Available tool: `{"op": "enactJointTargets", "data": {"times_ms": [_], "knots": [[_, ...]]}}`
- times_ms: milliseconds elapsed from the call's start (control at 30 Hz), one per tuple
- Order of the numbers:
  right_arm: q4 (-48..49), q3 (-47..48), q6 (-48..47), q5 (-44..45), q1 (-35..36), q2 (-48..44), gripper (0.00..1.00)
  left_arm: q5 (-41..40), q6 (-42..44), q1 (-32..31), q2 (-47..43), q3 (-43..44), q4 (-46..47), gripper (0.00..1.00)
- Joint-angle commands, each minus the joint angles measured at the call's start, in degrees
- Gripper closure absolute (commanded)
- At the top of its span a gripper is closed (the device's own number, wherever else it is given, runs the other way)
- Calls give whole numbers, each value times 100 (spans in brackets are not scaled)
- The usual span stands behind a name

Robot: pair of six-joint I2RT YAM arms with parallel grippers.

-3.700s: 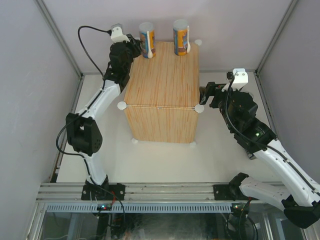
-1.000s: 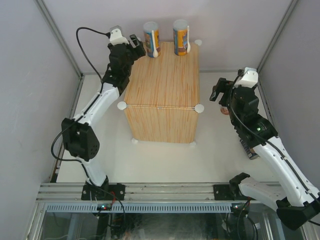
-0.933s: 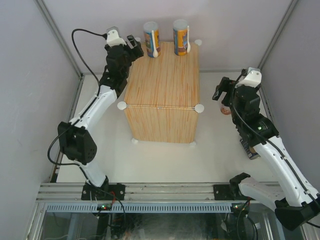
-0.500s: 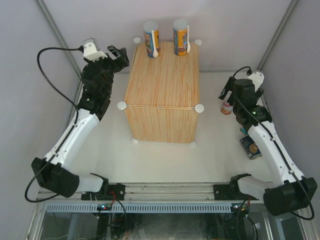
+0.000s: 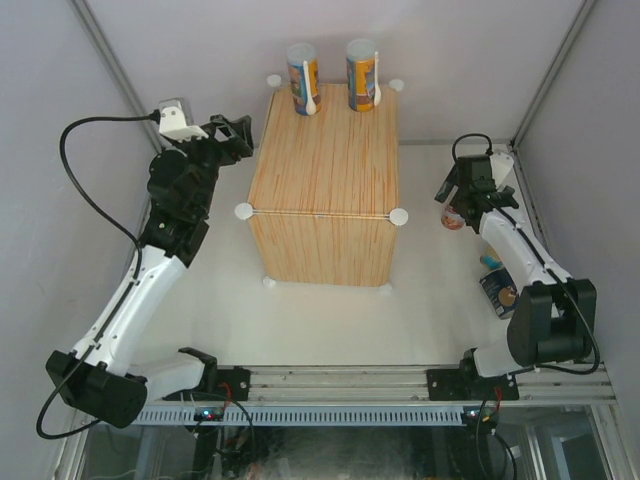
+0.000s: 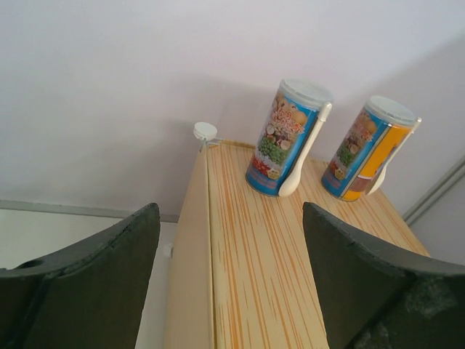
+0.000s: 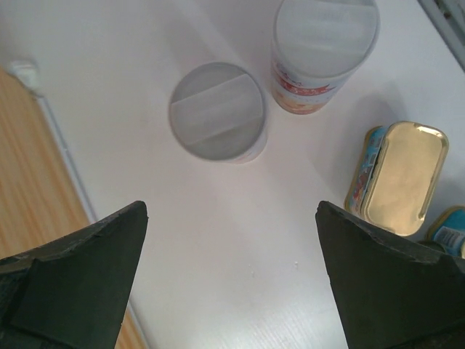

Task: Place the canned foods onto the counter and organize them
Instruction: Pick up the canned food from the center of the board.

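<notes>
Two tall blue-orange cylinders with white spoons [image 5: 302, 78] [image 5: 361, 75] stand upright at the back of the wood-grain counter [image 5: 325, 160]; the left wrist view shows them [image 6: 288, 138] [image 6: 368, 149] on the counter top [image 6: 265, 247]. My left gripper [image 5: 236, 137] [image 6: 231, 283] hangs open and empty by the counter's left rear edge. My right gripper [image 5: 452, 188] [image 7: 231, 276] is open above the white floor, right of the counter. Ahead of it stand a grey-lidded can [image 7: 216, 110] and a short white-red can [image 7: 325, 51] [image 5: 453, 216]. A flat gold-blue tin [image 7: 403, 178] lies to the right.
A dark can [image 5: 498, 296] lies on the floor near the right arm's elbow, with a blue tin [image 5: 490, 262] just behind it. The edge of another blue tin [image 7: 447, 229] shows at the right border. White knobs [image 5: 398, 216] [image 6: 205, 131] mark the counter's corners. Grey walls enclose the cell.
The left arm has pulled back left from the left cylinder, which stays on the counter. The right arm has swung down to the right over the short cans, its jaws widening.
</notes>
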Motion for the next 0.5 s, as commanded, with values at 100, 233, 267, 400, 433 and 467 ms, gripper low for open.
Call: {"op": "enactJointTargets", "data": {"times_ms": [100, 233, 267, 400, 433, 467], "knots": [[501, 383, 144, -180, -304, 609, 1, 269, 168, -100, -193, -111, 47, 17], [616, 599, 89, -228, -368, 849, 1, 315, 173, -139, -137, -102, 54, 17], [632, 661, 92, -245, -390, 906, 1, 320, 174, -141, -125, -107, 58, 17], [574, 905, 79, -277, -421, 1190, 1, 337, 174, -157, -113, -126, 66, 17], [564, 948, 85, -278, -428, 1253, 1, 341, 179, -157, -111, -135, 67, 17], [569, 976, 85, -291, -435, 1303, 1, 344, 184, -154, -116, -144, 67, 17]]}}
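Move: Ahead of the right hand by roughly 9 cm, 3 cm to its right and about 14 cm below, stands the nearer white-lidded can. The second can is 9 cm to the right of it and 1 cm farther out; the gold-lidded tin lies about level with the hand, some 14 cm to its right and 15 cm below. From the left hand the nearer can is about 8 cm ahead, 50 cm right and 41 cm below. Sinking about 4 cm at first while easing slightly right, the empty right hand then levels out and pushes forward towards the nearer white-lidded can, some 4.5 cm in all, rising about 1 cm at the end. The fingers stay wide open and slanted down, turning hardly at all; they still touch nothing. ##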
